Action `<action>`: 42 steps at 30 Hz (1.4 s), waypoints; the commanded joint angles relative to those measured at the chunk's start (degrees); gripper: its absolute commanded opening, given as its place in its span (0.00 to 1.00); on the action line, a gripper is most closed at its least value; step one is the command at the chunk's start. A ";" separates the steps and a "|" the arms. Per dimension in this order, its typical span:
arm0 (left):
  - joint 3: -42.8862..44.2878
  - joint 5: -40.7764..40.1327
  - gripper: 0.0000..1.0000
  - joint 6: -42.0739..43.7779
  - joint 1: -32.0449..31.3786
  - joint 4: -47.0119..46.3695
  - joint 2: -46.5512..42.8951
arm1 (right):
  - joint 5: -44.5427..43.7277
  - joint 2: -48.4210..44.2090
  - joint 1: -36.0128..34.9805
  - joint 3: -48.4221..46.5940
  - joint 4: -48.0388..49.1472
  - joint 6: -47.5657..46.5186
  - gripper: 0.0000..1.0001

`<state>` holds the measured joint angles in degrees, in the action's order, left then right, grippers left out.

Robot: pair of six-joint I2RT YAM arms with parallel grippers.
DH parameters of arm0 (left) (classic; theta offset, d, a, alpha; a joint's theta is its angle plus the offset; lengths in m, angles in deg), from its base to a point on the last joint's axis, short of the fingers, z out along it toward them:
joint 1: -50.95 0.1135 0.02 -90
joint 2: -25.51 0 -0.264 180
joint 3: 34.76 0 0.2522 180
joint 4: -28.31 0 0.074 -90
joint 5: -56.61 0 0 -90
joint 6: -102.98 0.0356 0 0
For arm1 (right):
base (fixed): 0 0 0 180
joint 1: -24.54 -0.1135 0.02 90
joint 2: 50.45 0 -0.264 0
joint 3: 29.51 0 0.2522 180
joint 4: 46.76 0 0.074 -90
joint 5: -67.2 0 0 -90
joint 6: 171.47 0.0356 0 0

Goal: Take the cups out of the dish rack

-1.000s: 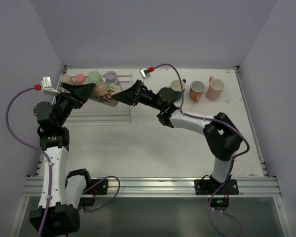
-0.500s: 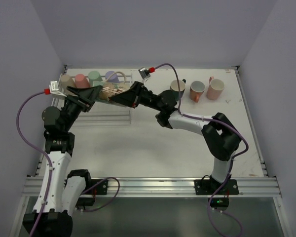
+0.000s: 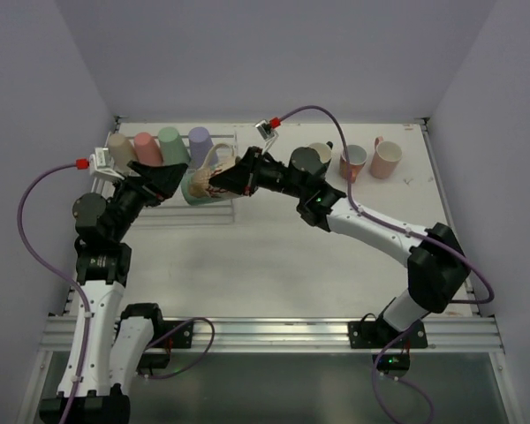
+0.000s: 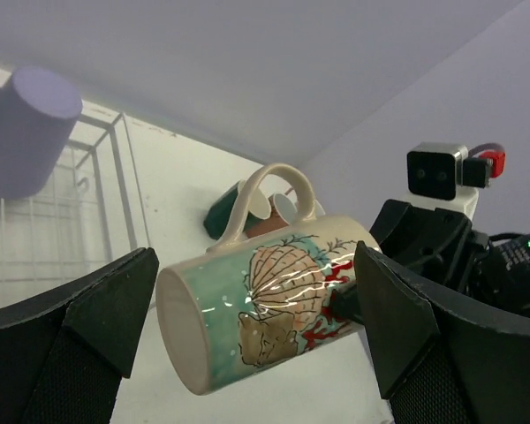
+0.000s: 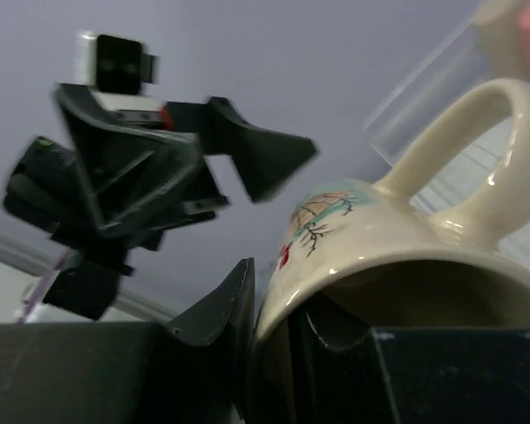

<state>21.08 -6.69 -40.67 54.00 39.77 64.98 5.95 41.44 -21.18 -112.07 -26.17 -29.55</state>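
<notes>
The cream cup with shell and coral print [image 3: 200, 184] hangs on its side over the dish rack's [image 3: 172, 210] right end, handle up. My right gripper [image 3: 228, 179] is shut on its rim, one finger inside the mouth and one outside [image 5: 278, 329]. My left gripper [image 3: 170, 179] stands open just to the left of the cup's [image 4: 265, 291] base end, its pads [image 4: 115, 296] apart from the wall. Beige [image 3: 119, 147], pink [image 3: 146, 147], green [image 3: 171, 145] and lilac [image 3: 200, 141] cups stand upside down in the rack's back row.
Three cups stand on the table at the back right: dark green [image 3: 316, 157], salmon [image 3: 353, 162] and pink [image 3: 388, 159]. The side walls run close along both table edges. The rack's wire wall [image 4: 115, 177] rises just behind the held cup.
My left gripper has opened and let go of the printed cup. My right gripper has closed on its rim, and the cup now hangs from the right arm alone.
</notes>
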 commanded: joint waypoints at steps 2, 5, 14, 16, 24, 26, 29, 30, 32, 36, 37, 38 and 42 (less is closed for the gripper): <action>3.70 -1.39 1.00 12.33 0.03 6.86 -1.93 | -6.95 -5.59 1.68 -10.98 -22.01 -17.01 0.00; 4.49 -1.91 1.00 16.64 0.03 10.81 -1.76 | -9.50 -5.41 2.91 -17.23 -33.53 -23.96 0.00; 3.53 -4.55 1.00 26.74 -4.71 17.24 -2.99 | -17.13 8.89 8.18 -48.59 -67.19 -43.64 0.00; 2.83 -6.64 1.00 29.20 -7.43 18.04 -2.90 | -19.07 13.46 8.36 -58.76 -74.93 -48.81 0.00; 2.21 -16.06 1.00 35.19 -19.91 19.36 -2.55 | -28.30 27.54 8.36 -68.41 -81.03 -65.80 0.00; 1.42 -17.55 1.00 35.63 -20.19 19.36 -3.51 | -28.66 28.95 8.36 -68.14 -80.58 -69.14 0.00; 0.54 -18.96 1.00 35.81 -20.19 18.83 -5.36 | -31.39 32.28 8.71 -69.10 -79.79 -72.48 0.00; 0.19 -18.96 1.00 35.72 -20.19 18.13 -5.71 | -31.65 33.07 8.89 -69.37 -79.44 -73.01 0.00; -1.12 -18.09 1.00 36.24 -20.27 16.47 -6.06 | -31.57 34.92 9.50 -69.46 -79.09 -73.45 0.00; -2.97 -16.15 1.00 37.47 -20.19 14.35 -5.10 | -30.77 36.86 10.82 -66.65 -76.02 -73.54 0.00; -3.06 -16.15 1.00 37.56 -20.27 14.09 -5.10 | -30.69 37.47 10.91 -66.64 -75.83 -73.72 0.00; -3.06 -16.33 1.00 37.74 -20.19 14.00 -4.92 | -30.95 38.17 11.08 -66.82 -75.75 -73.89 0.00; -2.80 -16.59 1.00 38.27 -20.19 13.99 -4.92 | -30.25 40.55 12.22 -66.82 -72.95 -73.72 0.00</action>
<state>18.26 -23.21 -4.63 34.04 57.27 60.32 -23.25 82.49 -10.03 -177.53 -108.00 -100.48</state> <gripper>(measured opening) 0.997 0.203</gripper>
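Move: I hold the sea-patterned cup by its rim in my right hand. Its bare spot on the table is some 23 cm ahead, 11 cm to the right and 24 cm below that hand. From the spot, the green cup stands roughly 15 cm to the right, level with it, and the purple cup on the rack about 21 cm to the left. My left hand has the spot about 21 cm ahead, 24 cm right and 23 cm below. Keeping my pinch on the rim, I carry the cup forward about 23 cm and some 11 cm to the right with my right hand, first dipping, then rising, then sinking steeply to the bare table beside the rack. Meanwhile I roll the fingers nearly 80 degrees, from pointing left to pointing down. My left hand, empty and open, sinks about 9 cm and backs off a little, rolling its left side up. ##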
